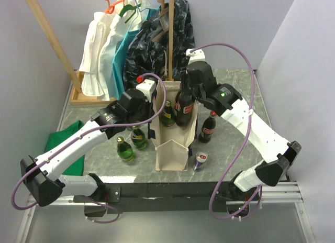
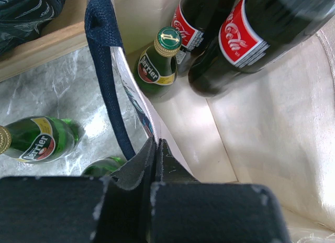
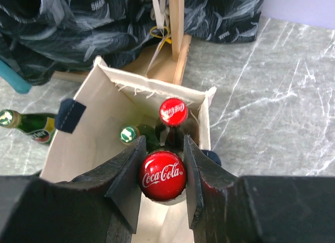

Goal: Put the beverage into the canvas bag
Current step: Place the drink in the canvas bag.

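Observation:
The cream canvas bag [image 1: 171, 148] with navy handles stands open mid-table. My left gripper [image 1: 155, 100] is shut on the bag's left wall; in the left wrist view [image 2: 155, 147] the fabric is pinched between the jaws beside the navy handle [image 2: 106, 70]. My right gripper [image 1: 184, 90] is shut on the red cap of a Coca-Cola bottle [image 3: 163, 176] and holds it upright inside the bag [image 3: 110, 104]. A second Coca-Cola bottle [image 3: 173, 111] and a green Perrier bottle [image 3: 128, 134] stand in the bag behind it.
Two Perrier bottles [image 1: 138, 137] [image 1: 124, 148] stand left of the bag. A Coca-Cola bottle [image 1: 208, 128] and a can [image 1: 200, 160] stand to its right. A wooden clothes rack [image 1: 131, 39] fills the back. A green cloth [image 1: 65, 143] lies far left.

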{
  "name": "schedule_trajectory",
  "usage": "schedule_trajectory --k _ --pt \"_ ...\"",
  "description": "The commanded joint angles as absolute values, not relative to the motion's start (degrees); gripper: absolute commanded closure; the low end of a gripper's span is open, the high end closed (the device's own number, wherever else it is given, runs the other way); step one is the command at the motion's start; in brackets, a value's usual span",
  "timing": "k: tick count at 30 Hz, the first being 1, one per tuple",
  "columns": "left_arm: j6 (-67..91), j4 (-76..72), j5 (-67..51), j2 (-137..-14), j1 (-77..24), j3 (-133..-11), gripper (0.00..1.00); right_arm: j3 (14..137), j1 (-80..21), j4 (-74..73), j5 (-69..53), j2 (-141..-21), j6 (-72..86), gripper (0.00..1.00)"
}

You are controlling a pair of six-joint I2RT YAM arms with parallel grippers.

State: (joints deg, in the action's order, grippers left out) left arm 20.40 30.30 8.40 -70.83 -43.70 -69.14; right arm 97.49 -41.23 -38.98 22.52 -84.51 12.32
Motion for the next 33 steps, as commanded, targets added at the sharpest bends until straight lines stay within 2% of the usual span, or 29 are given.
schedule_trajectory --k 1,33 --pt "19.78 30.59 8.79 -70.31 -43.86 -72.07 0.99 95.90 -42.80 -21.89 27.42 -76.91 12.31 1.00" --pt "19.78 30.85 8.79 -70.84 -43.77 -71.98 0.99 80.60 -46.49 -14.06 31.11 -73.83 13.97 1.00"
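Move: The cola bottle already hangs by its cap in the right gripper. The free spot on the canvas bag's floor lies about 27 cm below that hand, 3 cm back and 1 cm left. The standing cola is roughly 4 cm ahead and 1 cm left of the hand, the bagged green bottle 2 cm ahead and 7 cm left, the outside cola 5 cm back and 9 cm right. From the left gripper, the spot is some 3 cm ahead, 12 cm right and 20 cm below. Lower the right gripper about 5.5 cm into the canvas bag, easing it back some 2 cm and slightly left early on, then sinking straight down and slowing to a stop. Keep the fingers closed on the red cap and the wrist nearly unchanged; hold the left gripper still with the bag's left rim pinched open. ##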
